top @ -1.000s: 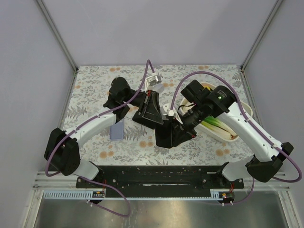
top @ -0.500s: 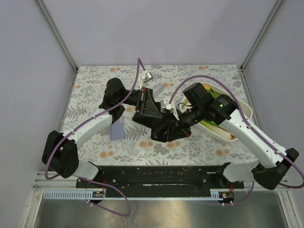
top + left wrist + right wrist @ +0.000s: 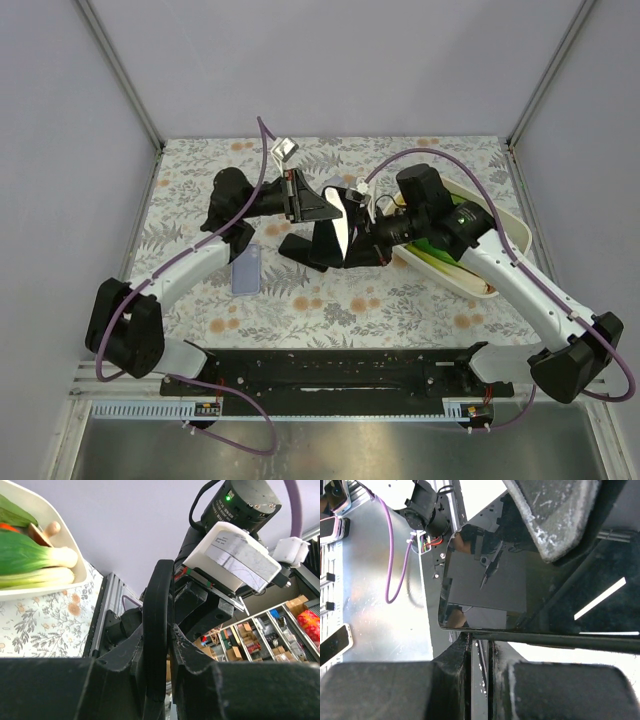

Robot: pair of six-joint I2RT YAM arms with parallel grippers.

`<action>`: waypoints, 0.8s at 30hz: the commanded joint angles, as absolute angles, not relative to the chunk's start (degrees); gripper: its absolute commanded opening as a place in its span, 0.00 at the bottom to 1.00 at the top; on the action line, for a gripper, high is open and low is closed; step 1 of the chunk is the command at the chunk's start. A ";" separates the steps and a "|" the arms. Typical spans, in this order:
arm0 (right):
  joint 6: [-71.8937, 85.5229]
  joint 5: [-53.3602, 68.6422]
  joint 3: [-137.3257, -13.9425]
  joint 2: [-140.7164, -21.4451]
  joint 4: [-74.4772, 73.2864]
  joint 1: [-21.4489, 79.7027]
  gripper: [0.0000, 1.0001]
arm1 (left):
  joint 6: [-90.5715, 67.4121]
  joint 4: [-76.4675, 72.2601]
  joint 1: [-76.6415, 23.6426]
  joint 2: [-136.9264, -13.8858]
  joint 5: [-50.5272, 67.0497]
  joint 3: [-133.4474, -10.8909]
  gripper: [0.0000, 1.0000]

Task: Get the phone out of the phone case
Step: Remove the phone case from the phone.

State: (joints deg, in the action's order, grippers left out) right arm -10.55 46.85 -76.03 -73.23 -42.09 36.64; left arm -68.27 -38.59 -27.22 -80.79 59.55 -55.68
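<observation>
The phone [image 3: 341, 226] in its black phone case [image 3: 318, 246] hangs in the air above the middle of the table, between both arms. My left gripper [image 3: 308, 206] is shut on the case; in the left wrist view the case's black rim [image 3: 156, 615] stands edge-on between the fingers [image 3: 195, 655]. From the right, my right gripper [image 3: 368, 236] is shut on the phone's edge. The right wrist view shows the phone's glossy dark screen [image 3: 490, 585] just beyond the nearly touching fingertips [image 3: 455, 655]. How much of the phone sits in the case is hidden.
A lavender phone [image 3: 246, 270] lies flat on the floral table below the left arm. A white tray [image 3: 505, 232] with bok choy [image 3: 452, 264] stands at the right, under the right arm. Metal posts frame the back corners.
Both grippers have lifted the phone and case and carried them back and to the left. The phone has turned more upright, and its screen now catches the light.
</observation>
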 commanded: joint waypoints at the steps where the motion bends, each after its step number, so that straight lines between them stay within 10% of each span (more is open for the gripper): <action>1: -7.30 50.10 -77.96 -71.02 -21.45 35.69 0.00 | -66.10 -36.74 -27.78 -79.81 55.46 -54.05 0.00; 16: -0.35 42.89 -73.04 -68.64 -17.58 32.43 0.50 | -62.75 -34.01 -25.66 -78.49 54.76 -53.61 0.00; 24: -1.67 45.70 -71.64 -66.36 -20.04 31.12 0.52 | -62.40 -34.10 -23.56 -77.79 54.84 -53.61 0.00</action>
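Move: The phone in its case, leaning with its far end up, is already in the left fingers; its middle is about 2 cm back, 1 cm right and 2 cm below that hand. From the right hand, shut at the right edge near the lower corner, it is some 3 cm ahead, 2 left and 3 up. On the table about 30 cm below the left hand lie a black slab, 8 cm ahead and 4 left, and a grey slab, 4 ahead and 18 left. The right fingers let go of the case's edge near its lower, near corner, opening to about half while the hand travels some 4 cm forward and, late on, 3 cm up along the phone's right side, tilting about 10 degrees. The left hand keeps its pinch and eases the phone about 3 cm forward, rising a little before it sinks by some 2 cm. ##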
